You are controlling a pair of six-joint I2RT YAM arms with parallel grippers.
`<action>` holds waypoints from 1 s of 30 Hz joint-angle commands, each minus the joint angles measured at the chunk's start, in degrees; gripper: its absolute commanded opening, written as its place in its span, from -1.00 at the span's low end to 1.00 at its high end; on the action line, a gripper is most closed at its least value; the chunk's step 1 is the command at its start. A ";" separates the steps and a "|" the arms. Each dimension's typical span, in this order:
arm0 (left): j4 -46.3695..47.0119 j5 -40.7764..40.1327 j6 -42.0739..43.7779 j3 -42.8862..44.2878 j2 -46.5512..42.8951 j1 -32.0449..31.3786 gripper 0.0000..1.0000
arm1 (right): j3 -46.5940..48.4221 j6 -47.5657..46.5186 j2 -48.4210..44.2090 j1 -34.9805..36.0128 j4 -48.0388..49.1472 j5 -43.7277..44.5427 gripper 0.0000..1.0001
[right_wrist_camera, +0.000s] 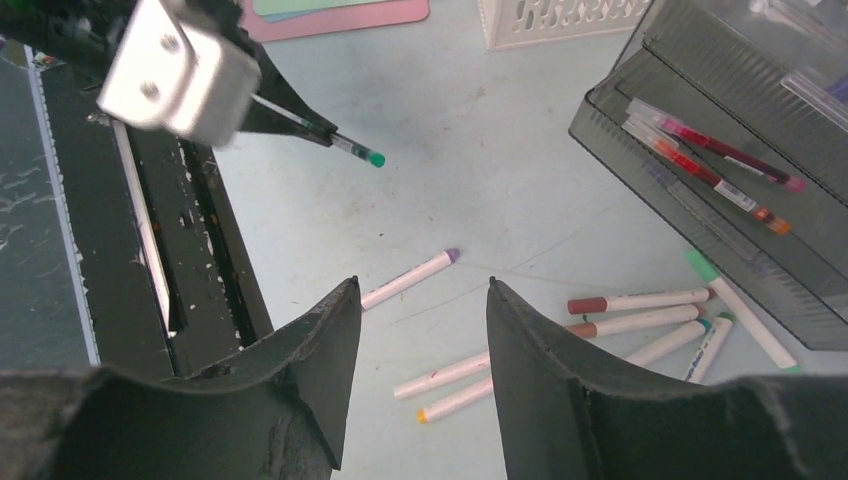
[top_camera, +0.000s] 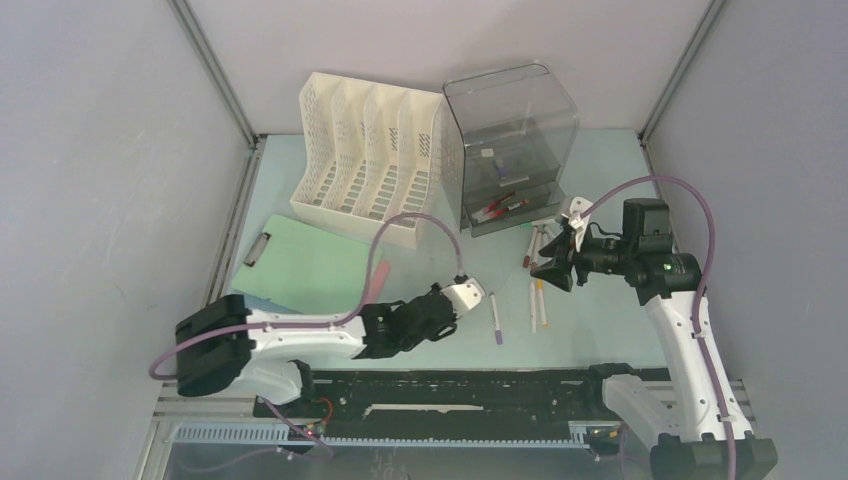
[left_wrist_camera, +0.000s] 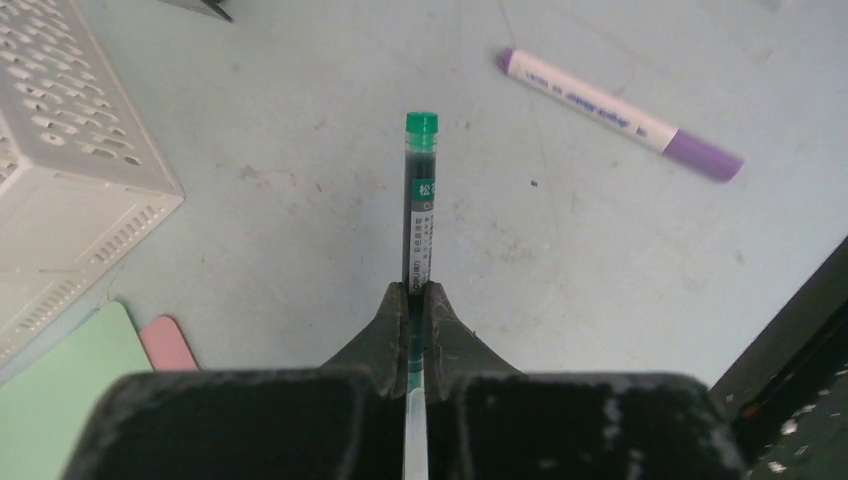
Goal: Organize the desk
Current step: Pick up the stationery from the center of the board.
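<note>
On the pale mint-green desk [top_camera: 600, 170], my left gripper [left_wrist_camera: 417, 290] is shut on a green-capped pen [left_wrist_camera: 419, 200] that points forward just above the surface. The right wrist view shows the same pen [right_wrist_camera: 350, 148] sticking out of the left gripper [right_wrist_camera: 290, 112]. A purple-capped marker [left_wrist_camera: 620, 115] lies loose to its right. My right gripper [right_wrist_camera: 424, 285] hangs open with nothing between its fingers, above several loose markers [right_wrist_camera: 640, 300]. From above, the left gripper [top_camera: 462, 300] is at front centre and the right gripper [top_camera: 552, 268] is right of it.
A white slotted file rack [top_camera: 370, 160] and a grey translucent drawer box [top_camera: 510, 140] holding red pens [right_wrist_camera: 720, 165] stand at the back. A green clipboard [top_camera: 300, 260] lies over a pink board [left_wrist_camera: 170, 345] at left. A black rail [top_camera: 450, 390] runs along the front edge.
</note>
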 commanded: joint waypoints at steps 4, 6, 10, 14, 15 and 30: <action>25.50 -1.42 -7.16 -11.48 -14.30 0.05 -1.00 | -0.11 -0.98 -0.87 -0.44 -1.90 -5.57 0.14; 32.24 -0.13 -8.45 -15.15 -17.37 0.12 -1.00 | -0.11 -1.42 -0.78 -0.39 -2.29 -6.95 0.14; 42.66 1.60 -11.21 -19.66 -21.05 0.45 -1.00 | -0.73 -1.83 -0.78 -0.42 -2.31 -10.00 0.14; 48.40 2.28 -14.48 -21.38 -22.30 1.10 -1.00 | -2.48 -1.55 -1.63 -0.46 -0.68 -13.06 0.14; 50.09 2.71 -15.27 -21.84 -22.40 1.27 -1.00 | -3.18 -1.68 -1.79 -0.41 -0.18 -14.13 0.13; 61.72 4.52 -25.88 -23.50 -20.37 2.35 -1.00 | -9.62 4.53 -1.89 3.88 9.82 -19.42 0.15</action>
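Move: The left gripper already holds the green pen, about 7 cm above the table. The half-open right gripper it is being brought to is some 17 cm to its right, 3 cm farther out and 16 cm higher. From the right gripper the held pen is about 16 cm left, 1 cm back and 15 cm below. The purple marker lies about 7 cm left, 1 cm back and 23 cm below the right gripper; the white marker is 2 cm ahead, level sideways, equally low. Lift the left gripper about 15 cm nearly straight up, keeping the pen pinched, and roll it some 65 degrees, left side dropping, so fingers that slanted down swing to point right and slightly up. Ease the right gripper back and left about 5 cm towards the pen, turning a little counter-clockwise, its fingers staying half open. ##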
